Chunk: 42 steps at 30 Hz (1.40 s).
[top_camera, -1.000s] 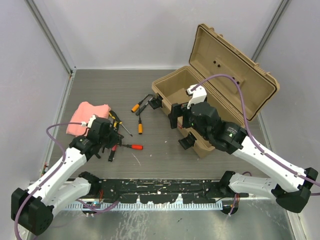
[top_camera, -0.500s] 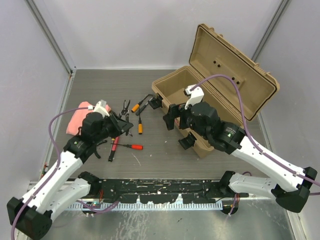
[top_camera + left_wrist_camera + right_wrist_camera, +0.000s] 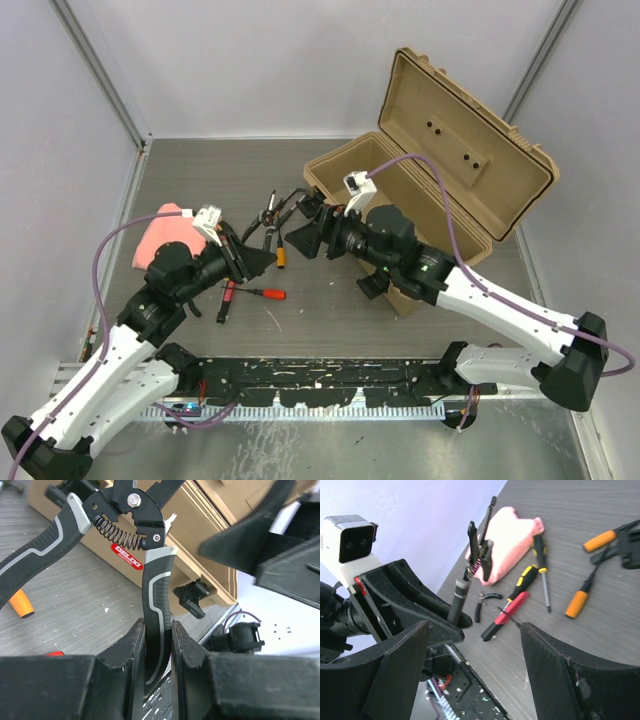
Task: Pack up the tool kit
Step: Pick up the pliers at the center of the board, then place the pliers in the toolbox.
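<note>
My left gripper [image 3: 260, 256] is shut on one handle of black-and-grey spring pliers [image 3: 267, 213] and holds them upright above the table. The wrist view shows the handle pinched between my fingers [image 3: 136, 645], with the pliers [image 3: 131, 511] opened wide. My right gripper [image 3: 306, 233] is open and empty, facing the pliers [image 3: 480, 555] from close by. The tan case [image 3: 345, 158] stands open behind it, lid [image 3: 470, 135] tilted back, red label [image 3: 126, 556] on its front. Orange screwdrivers [image 3: 282, 255], a red one [image 3: 262, 293] and yellow-black ones [image 3: 527, 580] lie on the table.
A pink folded cloth [image 3: 165, 225] lies at the left, also seen in the right wrist view [image 3: 507, 537]. Small black pliers [image 3: 485, 602] and a red-black tool [image 3: 226, 297] lie near the front. A black latch [image 3: 192, 597] hangs off the case. Grey walls close in both sides.
My left gripper has lifted the pliers off the table and carried them right. My right gripper has swung left from the case front to face them.
</note>
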### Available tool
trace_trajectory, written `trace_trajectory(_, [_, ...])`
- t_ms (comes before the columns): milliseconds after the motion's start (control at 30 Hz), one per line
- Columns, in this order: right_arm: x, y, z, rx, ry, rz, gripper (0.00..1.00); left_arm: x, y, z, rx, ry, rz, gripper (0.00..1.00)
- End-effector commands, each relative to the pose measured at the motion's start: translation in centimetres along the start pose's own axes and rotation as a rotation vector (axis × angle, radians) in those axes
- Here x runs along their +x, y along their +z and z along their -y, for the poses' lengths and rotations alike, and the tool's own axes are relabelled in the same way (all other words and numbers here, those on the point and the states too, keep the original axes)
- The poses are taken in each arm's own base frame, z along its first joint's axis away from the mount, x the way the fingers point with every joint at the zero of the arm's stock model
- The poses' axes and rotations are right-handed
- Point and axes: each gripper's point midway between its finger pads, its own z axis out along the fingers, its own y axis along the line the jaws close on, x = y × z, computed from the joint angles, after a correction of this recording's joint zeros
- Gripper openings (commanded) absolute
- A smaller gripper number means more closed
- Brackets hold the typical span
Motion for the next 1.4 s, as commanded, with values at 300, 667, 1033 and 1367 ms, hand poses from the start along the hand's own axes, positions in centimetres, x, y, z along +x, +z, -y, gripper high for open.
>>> trace_trajectory(300, [0.2,3.0,-4.8,-0.175,0.193,0.061,0.65,-1.7,0.2,3.9,0.118,0.193,0.105,0.00])
trace_trajectory(667, [0.8,3.9,-2.3,-0.072,0.253,0.099,0.46,-1.7,0.7,4.3,0.125,0.188,0.112,0.00])
trace_trajectory(1033, [1.2,4.6,-1.8,-0.032,0.280,0.113,0.36,-1.6,2.1,4.9,0.134,0.137,0.135,0.00])
trace_trajectory(1367, [-0.5,3.2,-0.7,0.021,0.191,0.195,0.01,-0.3,3.0,5.0,0.146,0.108,0.070,0.30])
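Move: My left hand holds the pliers by one handle. The free stretch of that handle, which my open right hand goes for, is about 8 cm left, 1 cm ahead and 3 cm below it. From my left hand, that spot is some 4 cm ahead, 1 cm left and 1 cm up, and the right gripper is 7 cm right, 3 cm ahead and 4 cm up. On the board, roughly 20 cm below my left hand, lie the orange screwdriver, 8 cm ahead and level sideways, and the red screwdriver, 3 cm back and 5 cm left. I reach my right hand about 5 cm left to the pliers, then sink it some 3.5 cm, tipping and rolling it about 10 degrees as its fingers narrow and finally pinch the handle just above my left pads. Meanwhile my left hand keeps its hold and carries the pliers about 4 cm right towards the right gripper. ##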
